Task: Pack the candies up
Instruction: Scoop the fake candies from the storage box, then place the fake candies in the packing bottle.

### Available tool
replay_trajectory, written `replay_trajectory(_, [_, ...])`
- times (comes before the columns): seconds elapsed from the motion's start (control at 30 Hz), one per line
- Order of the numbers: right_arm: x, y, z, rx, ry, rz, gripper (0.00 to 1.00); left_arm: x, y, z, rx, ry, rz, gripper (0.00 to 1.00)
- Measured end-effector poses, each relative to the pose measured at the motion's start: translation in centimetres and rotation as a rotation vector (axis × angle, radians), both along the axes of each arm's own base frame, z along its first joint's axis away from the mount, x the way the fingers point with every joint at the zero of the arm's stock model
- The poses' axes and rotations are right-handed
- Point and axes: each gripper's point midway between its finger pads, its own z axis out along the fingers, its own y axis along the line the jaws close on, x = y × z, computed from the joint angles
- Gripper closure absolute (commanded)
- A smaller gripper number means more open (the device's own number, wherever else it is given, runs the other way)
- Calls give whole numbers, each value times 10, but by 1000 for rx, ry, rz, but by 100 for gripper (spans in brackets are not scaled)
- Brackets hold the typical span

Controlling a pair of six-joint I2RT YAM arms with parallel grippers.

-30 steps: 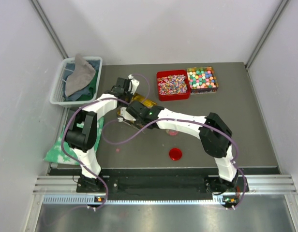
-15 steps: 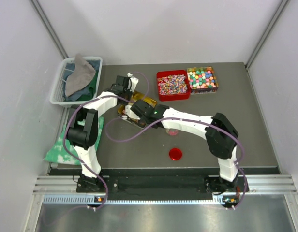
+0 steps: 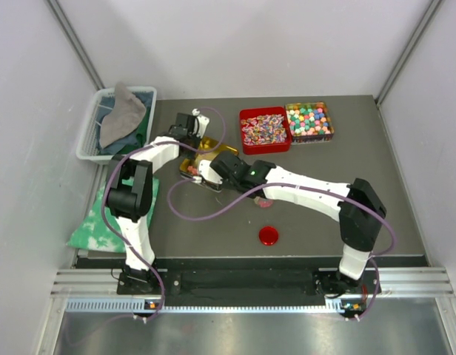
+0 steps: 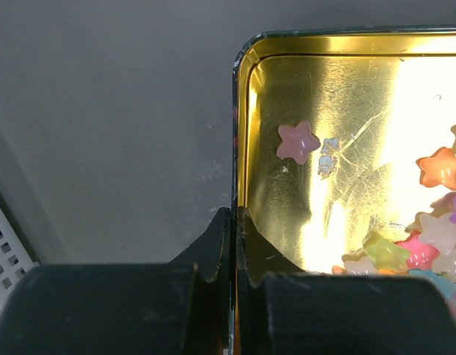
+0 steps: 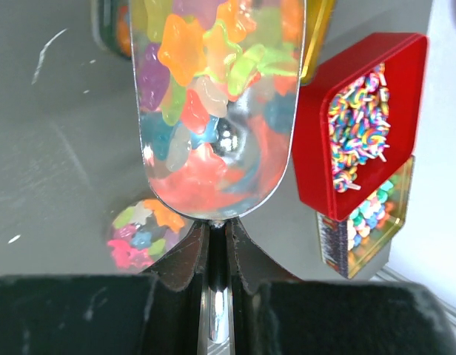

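Observation:
My left gripper (image 4: 233, 218) is shut on the left rim of a gold tin (image 4: 246, 111). Star-shaped candies (image 4: 428, 222) are piled at the tin's right side, and one pink star (image 4: 297, 142) lies alone. My right gripper (image 5: 217, 225) is shut on the handle of a metal scoop (image 5: 213, 111) heaped with star candies. The scoop hangs above the table beside a small clear jar (image 5: 143, 231) that holds more stars. In the top view both grippers meet at the gold tin (image 3: 206, 151), left of centre.
A red box (image 3: 264, 129) of striped candies and a tin of pastel balls (image 3: 309, 122) stand at the back. A red round lid (image 3: 269, 235) lies near the front. A white basket (image 3: 91, 140) with a grey cloth and a green cloth (image 3: 87, 225) sit at the left.
The right arm has stretched out, its elbow swinging to the right, while its gripper stays at the gold tin. The left gripper has shifted slightly back with the tin.

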Motion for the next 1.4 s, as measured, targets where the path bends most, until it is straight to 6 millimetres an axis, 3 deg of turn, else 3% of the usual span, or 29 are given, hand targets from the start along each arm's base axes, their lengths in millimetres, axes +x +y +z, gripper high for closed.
replay_trajectory(0.13, [-8, -3, -4, -4, 32, 19, 100, 4, 1, -4, -3, 5, 2, 81])
replay_trajectory(0.17, [-9, -4, -3, -3, 38, 23, 100, 6, 1, -5, -3, 7, 3, 67])
replay_trajectory(0.23, [-12, -5, 2, 11, 47, 32, 100, 7, 3, -9, 4, 11, 8, 58])
replay_trajectory(0.27, [-14, -6, 5, 19, 51, 36, 100, 8, 4, -9, 5, 12, 9, 47])
replay_trajectory(0.43, [-20, -13, 26, 68, 64, 54, 100, 12, 9, -6, 1, 4, 25, 39])
replay_trajectory(0.5, [-23, -19, 35, 85, 70, 59, 100, 15, 10, -3, -1, -6, 28, 28])
replay_trajectory(0.7, [-27, -51, 66, 120, 68, 56, 100, 23, 13, 7, -10, -29, 41, 21])
replay_trajectory(0.93, [-29, -121, 89, 112, 36, -18, 100, 24, 17, 16, -27, -30, 52, 9])
replay_trajectory(1.03, [-34, -146, 85, 82, 31, -42, 100, 18, 17, 25, -39, -25, 48, 2])
replay_trajectory(1.13, [-42, -165, 72, 25, 36, -44, 100, 14, 14, 42, -60, -33, 34, 1])
replay_trajectory(1.3, [-49, -181, 46, -76, 63, -31, 100, 7, 7, 73, -104, -60, 2, 1])
replay_trajectory(1.4, [-49, -187, 42, -120, 64, -23, 100, 0, 5, 88, -118, -72, -10, 1])
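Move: From the right hand, holding the loaded scoop with its bowl out to the left, the jar's middle stands about 5 cm right, 1 cm back and 8 cm below; the red lid lies 14 cm back and 6 cm right, and the red tray 25 cm forward and 5 cm right. The left hand pinches the gold tray's left wall; the tray's middle is some 7 cm right, 4 cm back and slightly lower, the red tray 26 cm right and 9 cm forward. Carrying the full scoop off the gold tray, the right hand swings about 19 cm right and 5 cm back, arching up nearly 9 cm then sinking by half, and passes the jar so the trailing bowl nears its mouth; grip kept. The left hand sinks 1 cm with the tray wall, opens wide to free it, edges forward and left, then rises roughly 9 cm, drawing back slightly. ##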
